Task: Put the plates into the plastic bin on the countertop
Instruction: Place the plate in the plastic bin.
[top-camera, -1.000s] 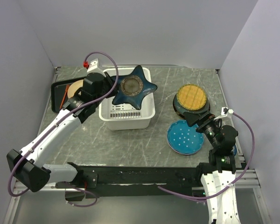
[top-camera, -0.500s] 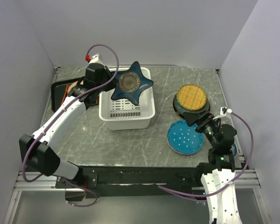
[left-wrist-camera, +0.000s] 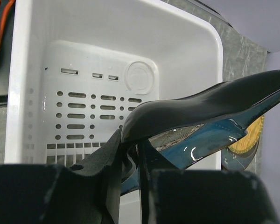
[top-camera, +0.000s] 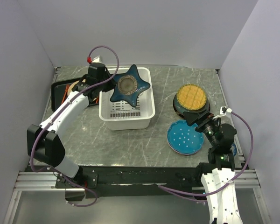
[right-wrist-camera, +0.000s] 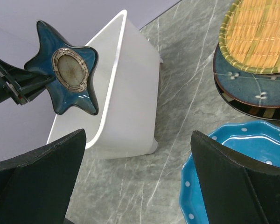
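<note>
A blue star-shaped plate (top-camera: 128, 85) hangs tilted over the white plastic bin (top-camera: 127, 122), its ringed upper side facing up and to the right. My left gripper (top-camera: 108, 84) is shut on one of its points. In the left wrist view the fingers (left-wrist-camera: 113, 154) pinch the plate (left-wrist-camera: 214, 105) above the bin's slotted bottom (left-wrist-camera: 84, 70). My right gripper (top-camera: 196, 119) stands open over the countertop (right-wrist-camera: 177, 116), between the bin (right-wrist-camera: 130, 93) and a teal dotted plate (top-camera: 185, 137). A yellow woven-look plate (top-camera: 192, 96) lies on a dark teal plate (right-wrist-camera: 242, 74).
A flat black tray (top-camera: 57, 93) lies left of the bin, with a tan plate (top-camera: 74, 87) on it behind my left arm. Pale walls close in the countertop on the left, back and right. A small blue thing (top-camera: 234, 150) shows beside the right arm.
My left arm has swung back and to the right, carrying the star plate a little further over the bin's back half. The right arm has not moved.
</note>
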Robot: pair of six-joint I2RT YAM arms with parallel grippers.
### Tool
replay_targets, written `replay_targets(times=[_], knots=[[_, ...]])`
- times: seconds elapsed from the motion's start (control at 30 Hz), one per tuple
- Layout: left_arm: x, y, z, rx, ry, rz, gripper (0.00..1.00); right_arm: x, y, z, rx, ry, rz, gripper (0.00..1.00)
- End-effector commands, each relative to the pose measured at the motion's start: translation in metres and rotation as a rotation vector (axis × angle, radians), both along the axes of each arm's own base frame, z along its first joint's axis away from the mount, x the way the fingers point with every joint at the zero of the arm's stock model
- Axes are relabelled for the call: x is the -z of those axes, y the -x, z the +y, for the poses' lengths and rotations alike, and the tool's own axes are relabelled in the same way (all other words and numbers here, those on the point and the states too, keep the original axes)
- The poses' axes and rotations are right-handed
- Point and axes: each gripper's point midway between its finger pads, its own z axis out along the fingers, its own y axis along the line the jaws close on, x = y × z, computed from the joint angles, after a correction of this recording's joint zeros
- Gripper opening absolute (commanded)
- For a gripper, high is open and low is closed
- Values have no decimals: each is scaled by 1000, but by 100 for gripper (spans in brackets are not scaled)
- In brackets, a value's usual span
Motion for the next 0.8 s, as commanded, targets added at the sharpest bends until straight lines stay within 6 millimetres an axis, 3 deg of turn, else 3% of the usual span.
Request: replay_targets(times=[0.0,0.77], knots=[[-68,-20,-10,-5,143,-183,1,-6,-3,0,-1,19,-40,100],[27,-30,-18,25,69,23,1,4,-2,-1,4,28,-24,100]])
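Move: The left fingers still hold the blue star plate by one of its points, over the left, far part of the white bin. The bin's middle lies about 6 cm back, 6 cm to the right and some 15 cm below this hand. The tan plate on the tray stands roughly 18 cm to the left and 2 cm back, and the basket-topped stack about 39 cm right and 5 cm back. From the right hand, the bin is some 31 cm left and 11 cm ahead, about 14 cm below. Down into the bin, slowly at first and then faster, the left hand sinks about 7 cm with barely a centimetre of forward drift. The wrist tips its fingertips downward by some 10 degrees, while the fingers keep their pinch on the star plate's left point. ##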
